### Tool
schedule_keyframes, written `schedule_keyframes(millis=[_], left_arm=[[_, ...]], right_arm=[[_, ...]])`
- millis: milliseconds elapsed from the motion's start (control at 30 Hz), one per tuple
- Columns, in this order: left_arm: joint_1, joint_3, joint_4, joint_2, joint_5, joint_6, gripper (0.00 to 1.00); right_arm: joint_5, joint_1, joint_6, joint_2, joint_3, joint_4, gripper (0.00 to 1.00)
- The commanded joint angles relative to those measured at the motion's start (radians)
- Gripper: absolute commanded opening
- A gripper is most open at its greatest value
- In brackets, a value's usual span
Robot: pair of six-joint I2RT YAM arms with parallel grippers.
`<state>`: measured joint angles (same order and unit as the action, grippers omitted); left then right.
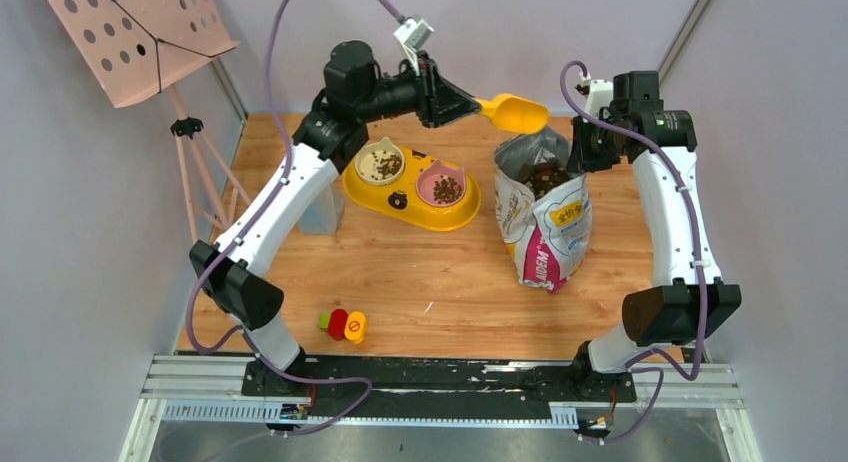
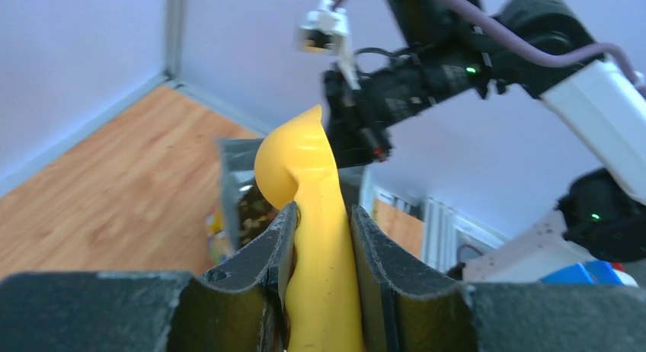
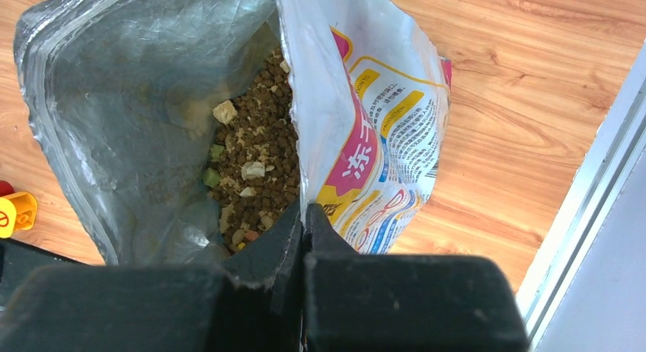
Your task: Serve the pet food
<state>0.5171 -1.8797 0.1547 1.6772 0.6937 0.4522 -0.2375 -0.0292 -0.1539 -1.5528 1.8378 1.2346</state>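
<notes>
The pet food (image 3: 259, 161) is dark brown kibble inside the open white printed bag (image 3: 366, 123), which stands at the right of the table (image 1: 545, 227). More kibble lies in both bowls (image 1: 385, 165) of the yellow double feeder (image 1: 410, 210). My left gripper (image 1: 465, 104) is shut on the handle of the yellow scoop (image 1: 513, 112), holding it in the air above the bag's mouth; no kibble shows in it. In the left wrist view the scoop (image 2: 305, 169) sits between the pads of the left gripper (image 2: 320, 222). My right gripper (image 3: 305, 215) is shut on the bag's rim, holding the mouth open.
A pink perforated board on a tripod (image 1: 140, 32) stands at the back left. A small red, yellow and green toy (image 1: 343, 325) lies near the front edge. A pale container (image 1: 320, 210) stands behind my left arm. Walls close in on both sides.
</notes>
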Motion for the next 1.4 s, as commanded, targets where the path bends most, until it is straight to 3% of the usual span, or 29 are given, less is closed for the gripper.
schedule_keyframes(millis=[0,300,500,567,800,1000,1233,1367], left_arm=[[0.088,-0.091,0.016,0.067,0.032,-0.001,0.0],[0.2,-0.166,0.238,0.194,-0.112,-0.164,0.0],[0.276,-0.241,0.393,0.28,-0.416,-0.271,0.0],[0.302,-0.265,0.43,0.304,-0.53,-0.284,0.0],[0.35,-0.315,0.478,0.413,-0.612,-0.221,0.0],[0.397,-0.247,0.495,0.473,-0.569,-0.167,0.0],[0.373,-0.138,0.361,0.436,-0.283,-0.03,0.0],[0.293,-0.117,0.218,0.402,-0.104,0.094,0.0]], right_arm=[[-0.07,0.0,0.035,0.016,0.09,-0.146,0.0],[-0.09,-0.003,0.037,0.017,0.115,-0.154,0.0],[-0.097,-0.037,0.025,0.016,0.119,-0.156,0.0],[-0.093,-0.055,0.019,0.021,0.112,-0.157,0.0],[-0.093,-0.083,0.03,0.028,0.088,-0.159,0.0],[-0.101,-0.082,0.056,0.033,0.047,-0.159,0.0],[-0.093,-0.083,0.06,0.042,0.016,-0.159,0.0],[-0.07,-0.083,0.047,0.057,-0.003,-0.16,0.0]])
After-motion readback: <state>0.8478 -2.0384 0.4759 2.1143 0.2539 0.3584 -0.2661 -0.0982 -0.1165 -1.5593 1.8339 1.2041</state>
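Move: The left hand holds the empty scoop high. The food bag's open mouth lies about 19 cm to its right, only some 3 cm farther out and roughly 20 cm below. The pink bowl is some 20 cm ahead, about 2 cm to its left and 42 cm down, with the white bowl about 24 cm ahead and 19 cm left at that same depth. For the right hand, pinching the bag's rim, the mouth's middle is about 8 cm left and 2 cm ahead, nearly level. Still gripping the scoop by its handle, the left hand first draws right and a little back, then dives into the bag's open mouth, ending some 23 cm lower and about 14 cm farther right, while the wrist tips some 30 degrees so that the fingers and scoop slant down and the scoop's head comes onto the food. The right hand keeps its pinch on the bag's rim and, midway through the descent, shifts about 3 cm left towards the incoming scoop, then holds there. ##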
